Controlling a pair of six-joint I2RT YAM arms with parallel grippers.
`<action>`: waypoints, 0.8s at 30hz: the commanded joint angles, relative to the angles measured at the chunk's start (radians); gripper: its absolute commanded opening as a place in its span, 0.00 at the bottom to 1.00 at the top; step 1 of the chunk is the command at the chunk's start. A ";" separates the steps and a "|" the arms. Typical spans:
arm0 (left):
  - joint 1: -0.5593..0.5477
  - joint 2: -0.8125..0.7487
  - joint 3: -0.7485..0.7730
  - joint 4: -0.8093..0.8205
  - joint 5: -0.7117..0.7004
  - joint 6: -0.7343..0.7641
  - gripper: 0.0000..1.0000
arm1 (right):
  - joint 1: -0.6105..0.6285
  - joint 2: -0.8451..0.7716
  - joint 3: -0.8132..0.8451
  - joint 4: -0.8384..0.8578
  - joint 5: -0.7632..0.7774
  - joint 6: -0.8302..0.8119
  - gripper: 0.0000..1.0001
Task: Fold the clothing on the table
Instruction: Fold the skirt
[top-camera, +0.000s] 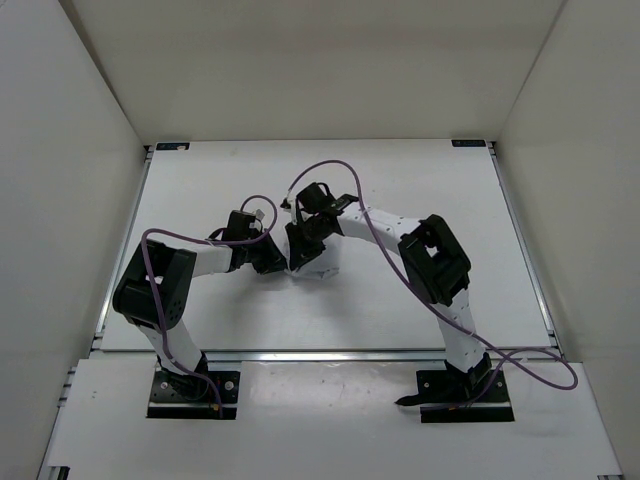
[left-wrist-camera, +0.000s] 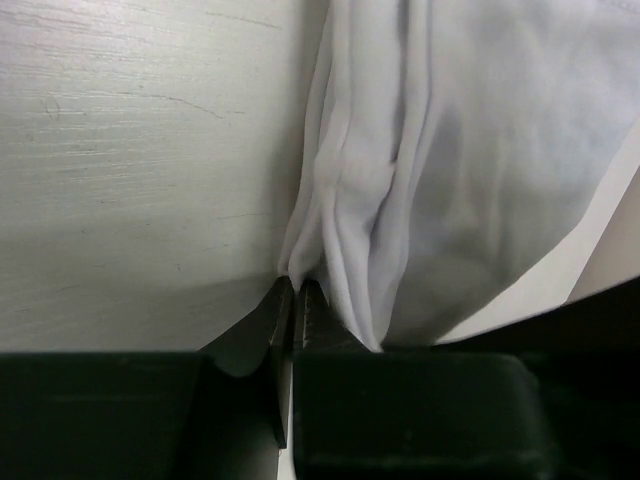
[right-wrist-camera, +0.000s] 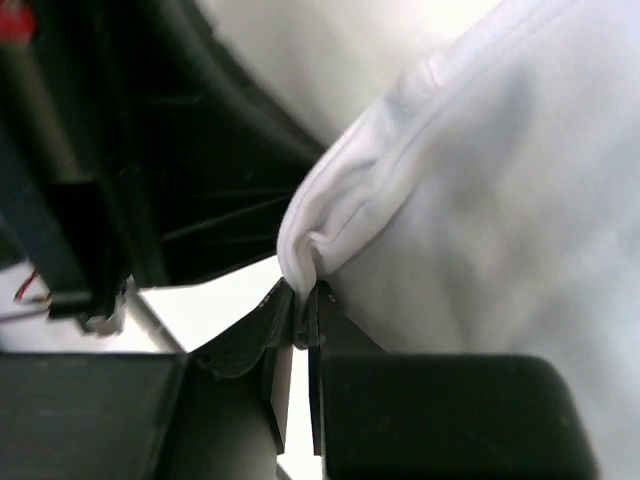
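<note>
The white clothing (top-camera: 322, 268) lies bunched in the middle of the table (top-camera: 420, 190), mostly hidden under both wrists. In the left wrist view the clothing (left-wrist-camera: 450, 150) hangs in long folds, and my left gripper (left-wrist-camera: 297, 287) has its jaws almost together with a fold's edge caught at their tips. Seen from above, the left gripper (top-camera: 274, 258) and right gripper (top-camera: 298, 256) nearly touch. My right gripper (right-wrist-camera: 305, 292) is shut on a rolled hem of the clothing (right-wrist-camera: 500, 210), which shows between the jaws.
White enclosure walls (top-camera: 70, 200) stand on three sides of the table. Purple cables (top-camera: 330, 170) loop over both arms. The left arm's black body (right-wrist-camera: 150, 150) fills the space just left of the right gripper. Metal rails (top-camera: 520, 240) edge the table.
</note>
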 joint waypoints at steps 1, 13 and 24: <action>-0.004 -0.021 -0.014 -0.040 -0.003 0.018 0.06 | -0.029 -0.052 0.010 0.076 0.103 0.044 0.00; 0.011 -0.039 -0.028 -0.038 -0.006 0.015 0.00 | -0.106 -0.284 -0.089 0.009 0.251 0.036 0.00; -0.016 -0.107 -0.049 -0.052 -0.034 0.024 0.00 | -0.527 -0.826 -0.908 0.087 0.069 0.147 0.00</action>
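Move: Both hands already pinch the skirt's near edge, side by side: the left fingertips are roughly 3 cm to the left of the right hand point, 1 cm nearer the base and some 4 cm lower. The bunched skirt's middle lies about 5 cm to the right of the right hand, 2 cm ahead and 4 cm below. The bare table where the skirt is to be drawn out lies about 25 cm to the right of it, level fore and aft, 5 cm below; from the left hand, some 28 cm right, about 1 cm ahead, at its own height. Keeping its shut pinch on the skirt, the right hand first eases about 4 cm forward, then swings fast to the right and slightly back, rising on the way and sinking a little at the end, to finish some 25 cm right of where it began and about 6 cm higher, its wrist turned roughly 40 degrees clockwise. The left hand keeps the other end pinched close to the table as the anchor, only drawing back a centimetre or so late on. ##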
